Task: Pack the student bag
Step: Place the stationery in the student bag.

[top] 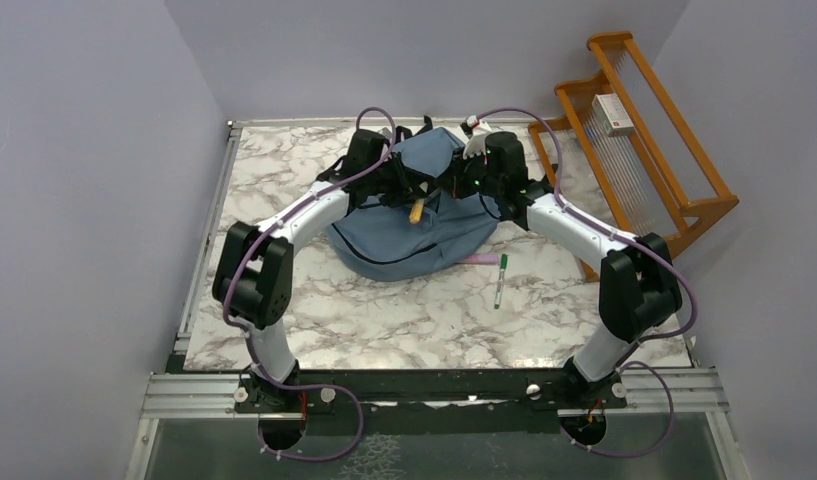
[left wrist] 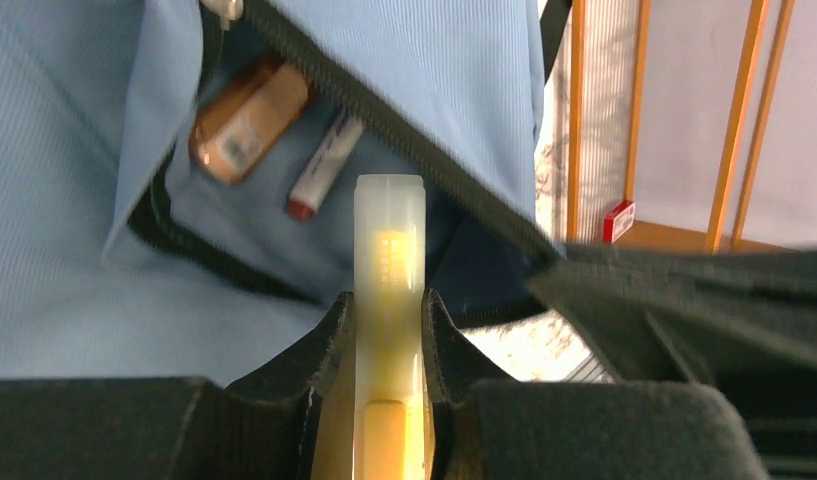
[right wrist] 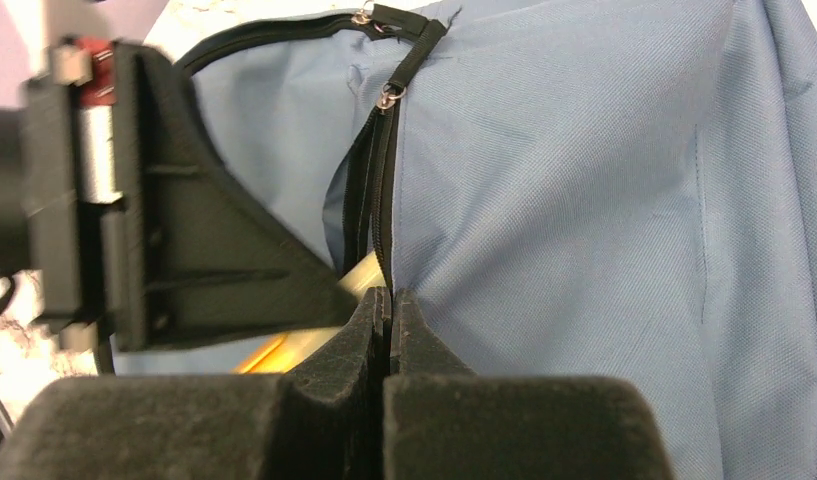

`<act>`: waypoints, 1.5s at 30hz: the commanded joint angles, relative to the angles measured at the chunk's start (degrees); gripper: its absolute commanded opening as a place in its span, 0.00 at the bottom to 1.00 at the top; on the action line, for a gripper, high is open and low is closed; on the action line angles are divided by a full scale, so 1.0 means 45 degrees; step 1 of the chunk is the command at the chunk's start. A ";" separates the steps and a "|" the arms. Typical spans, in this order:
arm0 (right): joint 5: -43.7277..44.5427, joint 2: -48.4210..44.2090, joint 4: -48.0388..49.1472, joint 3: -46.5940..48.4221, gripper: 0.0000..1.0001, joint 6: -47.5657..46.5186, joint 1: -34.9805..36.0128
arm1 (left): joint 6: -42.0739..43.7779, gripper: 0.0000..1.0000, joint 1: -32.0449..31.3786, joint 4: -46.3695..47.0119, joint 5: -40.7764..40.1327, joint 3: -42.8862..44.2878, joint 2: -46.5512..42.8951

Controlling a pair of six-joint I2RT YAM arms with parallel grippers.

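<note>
The slate-blue student bag lies at the back middle of the marble table. Its pocket gapes open along a dark zipper. Inside the pocket lie a brown-orange tube and a white marker with a red cap. My left gripper is shut on a yellow highlighter that points at the pocket mouth. The highlighter also shows from above. My right gripper is shut on the bag's zipper edge, pinching it and holding the fabric up.
A green marker lies on the table just right of the bag. A pink strip sticks out from under the bag's edge. A wooden rack with a white box stands on the table's back right corner.
</note>
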 commanded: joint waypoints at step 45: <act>0.1643 -0.1062 0.0202 0.0078 0.01 0.0961 0.0064 | 0.3722 0.68 0.0651 0.2194 -0.0073 -0.1297 -0.1226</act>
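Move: The left hand holds the yellow highlighter. The inside of the bag's unzipped pocket lies about 8 cm ahead of it, 6 cm to the right and 9 cm below. In there the red-capped marker lies some 10 cm ahead, 4 cm right, and the orange highlighter 12 cm ahead, 2 cm right, both about 10 cm below. From the right hand, already pinching the pocket's rim, the inside is roughly 6 cm ahead, 3 cm left and 10 cm lower. Forward about 8 cm, with some 4 cm each to the right and down, the left hand feeds the yellow highlighter into the pocket, rolling slightly. There the fingers open wide and let go, then it draws out some 5 cm each back, left and up, wrist tipping down. The right hand keeps its pinch on the rim, shifting barely right at the end. ##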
